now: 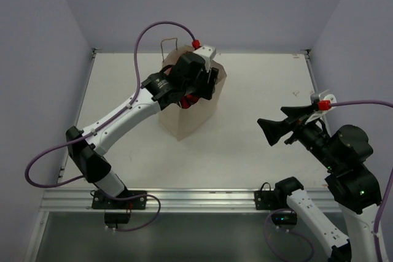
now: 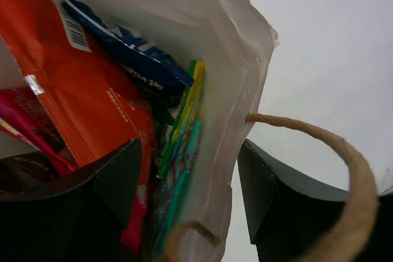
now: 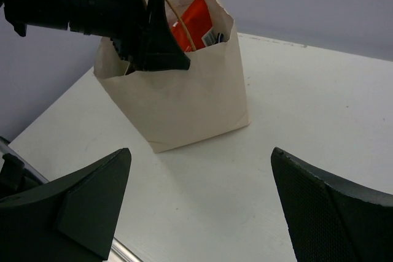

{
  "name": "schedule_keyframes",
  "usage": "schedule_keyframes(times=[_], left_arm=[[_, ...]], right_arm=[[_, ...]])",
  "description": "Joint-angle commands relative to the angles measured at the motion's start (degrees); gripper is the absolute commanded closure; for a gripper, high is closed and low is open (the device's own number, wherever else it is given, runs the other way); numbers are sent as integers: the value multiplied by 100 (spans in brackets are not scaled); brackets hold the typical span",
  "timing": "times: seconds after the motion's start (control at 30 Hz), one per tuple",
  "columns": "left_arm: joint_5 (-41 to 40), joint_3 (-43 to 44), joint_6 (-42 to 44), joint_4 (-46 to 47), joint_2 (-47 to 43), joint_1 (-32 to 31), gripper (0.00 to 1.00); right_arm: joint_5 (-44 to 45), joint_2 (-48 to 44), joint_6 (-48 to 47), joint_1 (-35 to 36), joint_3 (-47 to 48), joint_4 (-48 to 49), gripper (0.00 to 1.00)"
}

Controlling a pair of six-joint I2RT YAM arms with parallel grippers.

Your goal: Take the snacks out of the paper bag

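Note:
The tan paper bag (image 1: 187, 118) stands upright at the table's middle back, also in the right wrist view (image 3: 184, 96). My left gripper (image 1: 201, 85) is open at the bag's mouth, one finger (image 2: 104, 182) inside and the other (image 2: 276, 188) outside the bag wall (image 2: 236, 84). Inside I see an orange packet (image 2: 92, 90), a dark blue one (image 2: 138, 59), a green one (image 2: 184, 111), a teal one (image 2: 181, 182) and a pink one (image 2: 24, 127). A cord handle (image 2: 344, 157) loops over the outer finger. My right gripper (image 1: 273, 121) is open and empty, right of the bag.
The white table (image 1: 258, 90) is bordered by a metal rail (image 1: 202, 197) at the near edge and lilac walls on three sides. A second cord handle (image 1: 167, 44) sticks up at the bag's back.

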Motion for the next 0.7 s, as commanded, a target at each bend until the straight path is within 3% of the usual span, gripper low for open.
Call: schedule_keyframes(times=[0.0,0.07,0.1,0.3,0.43,0.67], left_arm=[[-484,588,-25,-167,-132,56,27],[-520,964,97,-396,-176,47,5],[-547,1123,150,-641,-237,55,0],[-679,1968,625,-1390,-693,441,0],[-275,1600,959,-1224,-940,1555,1],[963,1125,1460,-530,-406,2586,6]], right_arm=[[139,80,-155,7,122,-88,1],[113,89,-173,7,157,-114,1],[104,89,-182,7,174,-123,1],[25,133,-269,-1,262,-150,1],[-10,142,-278,7,245,-106,1],[-150,239,-305,7,271,-115,1]])
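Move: The left hand, already half open, straddles the front-right rim of the paper bag. The bag's middle lies about 5 cm ahead, 5 cm left and 14 cm below. In its mouth, roughly 4 cm below the hand, the orange pack is 5 cm ahead and 4 cm left, the red pack 4 cm ahead and 8 cm left, the brown pack 2 cm ahead and 10 cm left. From the right hand the bag is some 20 cm ahead, 22 cm left and 24 cm lower. The left hand spreads its fingers from half to fully open and draws almost straight up off the front-right rim, about 12 cm, before swinging some 18 cm to its left and slightly forward across the bag's mouth, to end high up and just beyond the left rim. As it goes, the fingers tip up and the hand turns counter-clockwise, each by around 15 degrees, and it begins to sink at the very end with the fingers still wide and empty. ##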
